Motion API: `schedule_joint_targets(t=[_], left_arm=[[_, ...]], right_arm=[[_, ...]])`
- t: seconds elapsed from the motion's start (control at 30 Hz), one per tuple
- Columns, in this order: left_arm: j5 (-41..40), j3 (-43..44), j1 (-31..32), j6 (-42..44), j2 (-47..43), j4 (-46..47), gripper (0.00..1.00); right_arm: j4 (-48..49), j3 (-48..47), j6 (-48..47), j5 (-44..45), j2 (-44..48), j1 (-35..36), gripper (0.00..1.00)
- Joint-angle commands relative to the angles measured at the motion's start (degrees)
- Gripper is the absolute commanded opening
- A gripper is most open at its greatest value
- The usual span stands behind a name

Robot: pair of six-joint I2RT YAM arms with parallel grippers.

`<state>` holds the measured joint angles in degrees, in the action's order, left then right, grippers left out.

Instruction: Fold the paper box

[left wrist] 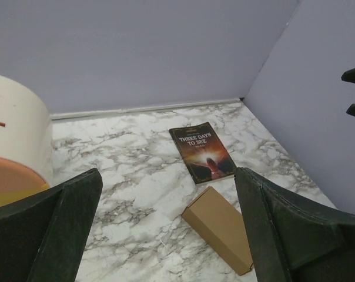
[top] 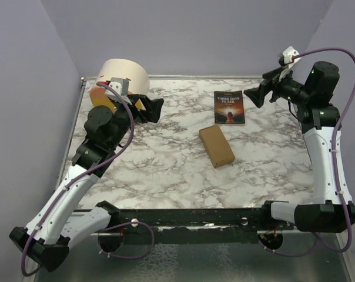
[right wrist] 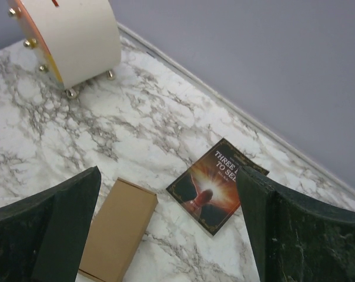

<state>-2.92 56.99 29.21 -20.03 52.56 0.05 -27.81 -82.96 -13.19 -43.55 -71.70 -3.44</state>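
The paper box (top: 217,145) is a plain brown cardboard block, closed into a small rectangular box, lying flat near the middle of the marble table. It also shows in the left wrist view (left wrist: 220,227) and the right wrist view (right wrist: 119,230). My left gripper (top: 153,110) is open and empty, raised at the back left, well left of the box. My right gripper (top: 255,96) is open and empty, raised at the back right, above and right of the box. Neither gripper touches the box.
A dark-covered paperback book (top: 229,107) lies just behind the box. A big cream cylinder with an orange face (top: 120,81) stands at the back left corner beside my left arm. Lilac walls close the table at back and sides.
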Motion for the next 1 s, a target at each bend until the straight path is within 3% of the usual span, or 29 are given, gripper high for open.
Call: schedule_joint_targets(t=[0.0,0.27,0.97], left_arm=[[3.54,10.46,-0.43,4.45,1.6,-11.34,0.99],[6.15,17.07,-0.38,4.83,2.97,-14.07,0.99],[7.88,16.36,-0.39,4.85,1.04,-15.38,0.99]], right_arm=[[-3.1,-7.2,4.63,0.82,1.66,-0.16,0.99],[-4.81,-15.11,13.59,5.49,2.25,-0.16,0.99],[-6.71,-13.9,10.98,4.71,6.42,-0.2,0.99]])
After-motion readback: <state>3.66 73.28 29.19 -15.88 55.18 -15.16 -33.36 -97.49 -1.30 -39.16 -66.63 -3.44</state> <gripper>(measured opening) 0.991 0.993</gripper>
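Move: Lying folded and untouched on the table, the paper box is about 23 cm to the right of the left hand, 2 cm ahead and 25 cm below it. From the right hand it is roughly 4 cm back, 8 cm left and 24 cm down. The book sits some 22 cm farther out than the box and 8 cm to its right; the round drawer chest stands about 22 cm ahead of the left hand and 16 cm to its left. Rising clear of the finished box with fingers still wide open, the right hand climbs about 11 cm and draws back 5 cm, its fingers tilting up slightly and turning a little clockwise. The left hand goes up some 6 cm, easing back a couple and also turning slightly clockwise. Both slow to hover high over the table, touching nothing. ##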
